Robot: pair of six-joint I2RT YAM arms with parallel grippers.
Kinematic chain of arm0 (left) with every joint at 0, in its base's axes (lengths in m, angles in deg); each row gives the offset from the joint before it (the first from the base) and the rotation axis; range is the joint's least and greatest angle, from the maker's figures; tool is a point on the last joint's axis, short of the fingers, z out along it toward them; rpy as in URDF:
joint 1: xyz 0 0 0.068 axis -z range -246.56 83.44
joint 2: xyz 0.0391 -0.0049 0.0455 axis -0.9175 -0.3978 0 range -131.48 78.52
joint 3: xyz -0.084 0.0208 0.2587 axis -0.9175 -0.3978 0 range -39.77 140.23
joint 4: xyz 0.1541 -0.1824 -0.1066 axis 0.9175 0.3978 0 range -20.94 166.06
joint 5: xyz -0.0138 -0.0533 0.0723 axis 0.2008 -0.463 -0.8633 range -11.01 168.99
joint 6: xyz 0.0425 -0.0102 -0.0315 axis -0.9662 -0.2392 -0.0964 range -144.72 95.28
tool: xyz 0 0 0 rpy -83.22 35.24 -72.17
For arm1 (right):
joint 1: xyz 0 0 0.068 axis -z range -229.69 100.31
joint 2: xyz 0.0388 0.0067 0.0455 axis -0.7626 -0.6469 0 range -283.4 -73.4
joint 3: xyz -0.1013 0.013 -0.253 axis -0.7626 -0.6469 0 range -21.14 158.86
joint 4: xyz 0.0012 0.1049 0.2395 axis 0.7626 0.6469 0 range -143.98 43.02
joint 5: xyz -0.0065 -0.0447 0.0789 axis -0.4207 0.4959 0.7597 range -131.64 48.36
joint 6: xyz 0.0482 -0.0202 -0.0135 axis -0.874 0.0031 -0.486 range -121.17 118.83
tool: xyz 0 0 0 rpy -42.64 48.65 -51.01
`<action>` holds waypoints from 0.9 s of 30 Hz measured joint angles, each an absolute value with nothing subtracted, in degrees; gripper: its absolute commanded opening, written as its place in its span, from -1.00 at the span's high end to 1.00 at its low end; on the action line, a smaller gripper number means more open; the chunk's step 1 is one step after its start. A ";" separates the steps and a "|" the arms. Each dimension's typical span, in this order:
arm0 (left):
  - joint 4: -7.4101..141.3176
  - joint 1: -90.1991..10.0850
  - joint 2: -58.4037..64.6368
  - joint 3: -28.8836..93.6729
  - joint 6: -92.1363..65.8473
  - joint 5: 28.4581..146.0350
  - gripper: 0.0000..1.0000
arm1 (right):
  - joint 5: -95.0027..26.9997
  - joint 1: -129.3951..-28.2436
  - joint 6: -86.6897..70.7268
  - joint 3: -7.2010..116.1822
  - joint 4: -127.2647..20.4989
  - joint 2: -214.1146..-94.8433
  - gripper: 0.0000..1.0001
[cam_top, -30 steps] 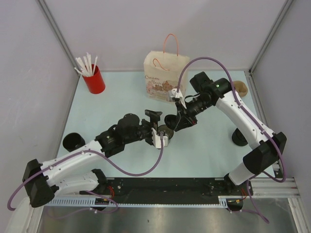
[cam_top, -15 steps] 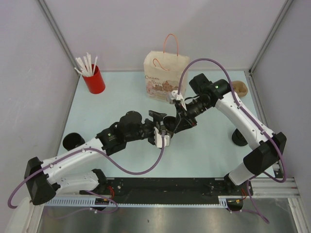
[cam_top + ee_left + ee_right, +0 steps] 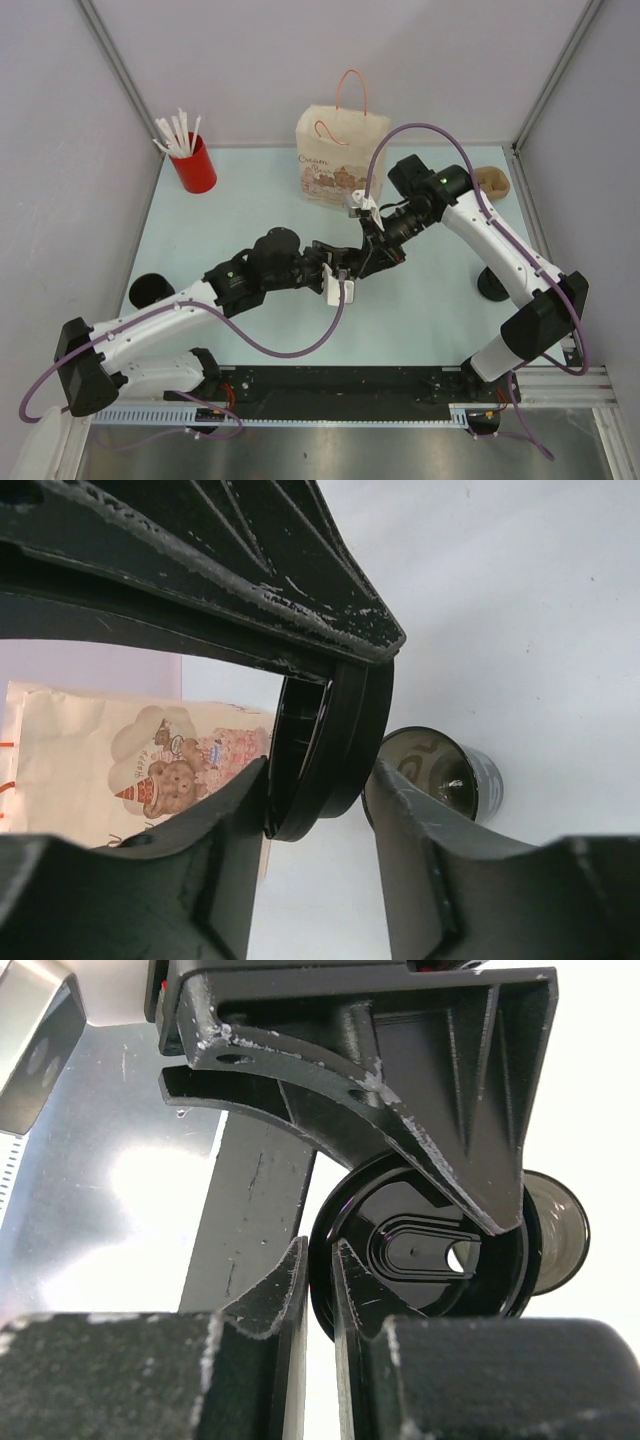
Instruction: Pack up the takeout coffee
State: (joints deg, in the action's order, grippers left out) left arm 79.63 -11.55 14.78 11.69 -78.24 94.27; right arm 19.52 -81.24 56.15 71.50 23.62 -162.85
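Note:
The takeout coffee (image 3: 445,780), a small dark smoky-grey cup, stands open on the table just beyond the jaws. It also shows in the right wrist view (image 3: 562,1230). In the top view the grippers hide it. My right gripper (image 3: 320,1255) is shut on the rim of a black lid (image 3: 420,1250) with a sip hole and holds it on edge above the table. My left gripper (image 3: 320,770) has its jaws on either side of the same lid (image 3: 330,740), touching it. In the top view the left gripper (image 3: 336,266) and the right gripper (image 3: 362,256) meet mid-table in front of the paper bag (image 3: 335,160).
A red cup of white straws (image 3: 193,160) stands back left. A squat black round piece (image 3: 148,292) sits at the left edge, and another dark piece (image 3: 492,285) at the right. A brown item (image 3: 493,182) lies back right.
My left gripper has moved forward and right onto the lid that my right gripper holds. The right gripper has shifted slightly left. The cup is now covered in the top view.

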 measured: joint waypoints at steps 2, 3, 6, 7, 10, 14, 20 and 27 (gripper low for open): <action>79.65 -11.55 14.78 11.69 -78.18 94.27 0.13 | 19.55 -81.09 56.15 71.50 23.80 -162.85 0.83; 79.67 -11.55 14.78 11.69 -78.15 94.27 0.17 | 19.55 -81.07 56.13 71.50 23.82 -162.85 0.83; 79.67 -11.55 14.78 11.69 -78.07 94.30 0.28 | 19.55 -81.00 56.13 71.50 24.02 -162.85 0.83; 79.78 -11.55 14.78 11.69 -78.02 94.34 0.37 | 19.55 -80.98 56.13 71.50 24.02 -162.85 0.83; 80.96 -11.49 14.78 11.67 -77.65 94.78 0.61 | 19.55 -80.81 56.09 71.50 23.95 -162.85 0.68; 81.33 -11.33 14.69 11.69 -77.13 94.95 0.85 | 19.48 -80.52 55.63 71.50 23.80 -162.85 0.09; 81.29 -11.23 14.65 11.69 -75.20 95.26 0.89 | 15.52 -78.27 51.69 71.52 23.65 -162.72 -0.27; 81.68 -12.52 14.06 12.26 -69.83 95.61 0.83 | 1.91 -73.90 44.13 65.29 11.89 -152.47 -0.31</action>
State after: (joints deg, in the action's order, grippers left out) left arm 81.68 -12.52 14.06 12.26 -69.83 95.61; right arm 1.91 -73.90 44.13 65.29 11.89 -152.47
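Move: The black lid the left hand is about to take over has its middle about 3 cm right of that hand and 1 cm ahead, level with its open fingers. From the right hand, which already pinches its rim, the lid's middle lies some 4 cm ahead and 1 cm left. The clear brown cup stands about 17 cm below the left hand and 2 cm to its left; the paper bag's middle is some 26 cm ahead of the left hand, 2 cm left and 10 cm lower. Almost in place, sinking only about 1 cm, the left hand closes its half-open fingers on the black lid and pinches it, while the right hand still holds the rim. Only then does the right hand open and let go, drawing off forward and to its right, roughly 8 cm and speeding up, turning some 20 degrees clockwise. ##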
